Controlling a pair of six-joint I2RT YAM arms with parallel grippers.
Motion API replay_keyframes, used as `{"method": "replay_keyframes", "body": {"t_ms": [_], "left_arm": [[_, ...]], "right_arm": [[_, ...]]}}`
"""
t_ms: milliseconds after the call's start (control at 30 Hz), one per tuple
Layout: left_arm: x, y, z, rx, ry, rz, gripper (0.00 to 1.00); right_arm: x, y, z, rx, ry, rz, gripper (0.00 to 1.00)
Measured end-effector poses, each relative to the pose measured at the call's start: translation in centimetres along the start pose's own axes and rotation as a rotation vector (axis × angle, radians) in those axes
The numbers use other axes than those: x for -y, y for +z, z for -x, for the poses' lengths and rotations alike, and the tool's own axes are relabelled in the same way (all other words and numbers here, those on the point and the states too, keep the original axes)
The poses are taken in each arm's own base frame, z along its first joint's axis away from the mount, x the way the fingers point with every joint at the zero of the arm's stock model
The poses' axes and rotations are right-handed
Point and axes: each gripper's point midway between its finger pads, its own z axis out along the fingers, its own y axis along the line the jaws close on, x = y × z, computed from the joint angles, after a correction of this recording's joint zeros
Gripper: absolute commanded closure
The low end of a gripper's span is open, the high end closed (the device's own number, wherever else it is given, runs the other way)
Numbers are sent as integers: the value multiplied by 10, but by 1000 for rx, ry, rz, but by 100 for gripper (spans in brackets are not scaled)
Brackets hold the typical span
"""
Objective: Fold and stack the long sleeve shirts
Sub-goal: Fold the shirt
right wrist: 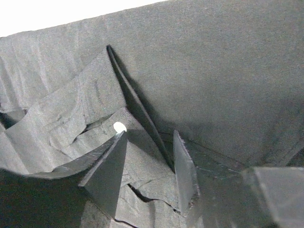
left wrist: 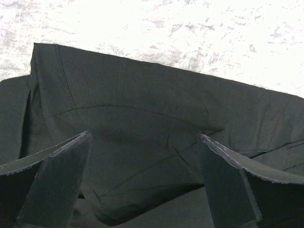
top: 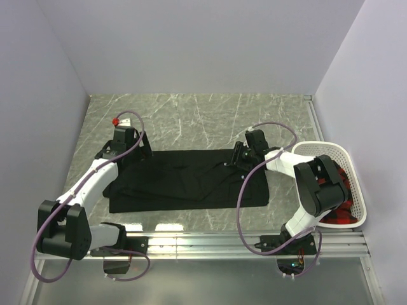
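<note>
A black long sleeve shirt lies partly folded across the marble table. My left gripper hovers over its far left corner. In the left wrist view that gripper stands wide open above a rumpled fold of the black cloth, with nothing pinched. My right gripper is down on the shirt's far right part. In the right wrist view its jaws stand partly open astride a raised fold of the shirt, beside a small pale button. The pads do not visibly press the cloth.
A white slatted basket stands at the right edge and holds red and black cloth. Bare marble table lies beyond the shirt. White walls close in the left, back and right. A metal rail runs along the near edge.
</note>
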Motion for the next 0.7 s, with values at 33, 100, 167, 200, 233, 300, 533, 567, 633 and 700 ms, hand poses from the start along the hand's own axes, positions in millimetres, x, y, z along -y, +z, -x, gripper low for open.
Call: {"method": "replay_keyframes", "body": {"t_ms": [33, 100, 167, 200, 233, 300, 533, 567, 633, 700], "left_arm": [[0, 0, 0, -2, 0, 1, 2], [0, 1, -1, -4, 1, 2, 2], [0, 2, -2, -7, 1, 3, 2], [0, 2, -2, -8, 2, 3, 2], [0, 2, -2, -8, 2, 4, 2], [0, 2, -2, -8, 2, 3, 2], [-1, 2, -2, -8, 2, 4, 2], [-1, 2, -2, -8, 2, 4, 2], [-1, 2, -2, -9, 2, 4, 2], [-1, 2, -2, -10, 2, 5, 1]], "right_arm": [[0, 0, 0, -1, -2, 3, 54], [-1, 0, -1, -4, -4, 9, 63], [-2, 0, 0, -5, -8, 15, 73], [-2, 0, 0, -4, -12, 17, 77], [-3, 0, 0, -3, -12, 18, 83], [-3, -1, 1, 1, -17, 20, 99], [-13, -22, 17, 86, -21, 37, 100], [-13, -26, 19, 106, -18, 33, 100], [-9, -35, 23, 149, -10, 15, 100], [-3, -42, 24, 182, 9, -12, 100]]}}
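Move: My right hand is low over the shirt, fingers half open, with the edge of the folded-in sleeve cuff right between the pads, about 1 cm below the hand point. The cuff's white button lies some 3 cm to the left and level with it; the shirt's far edge is roughly 5 cm ahead, the pocket button about 5 cm back and 2 cm right. From my left hand, the cuff edge is about 42 cm to the right, level ahead and some 9 cm lower. I shut my right fingers without shifting the hand, pinching the cuff edge just beside its white button. Then I lift it about 4.5 cm off the shirt, swinging some 2 cm to the right towards the end while the fingertips tilt up by around 10 degrees, the pinch kept. ##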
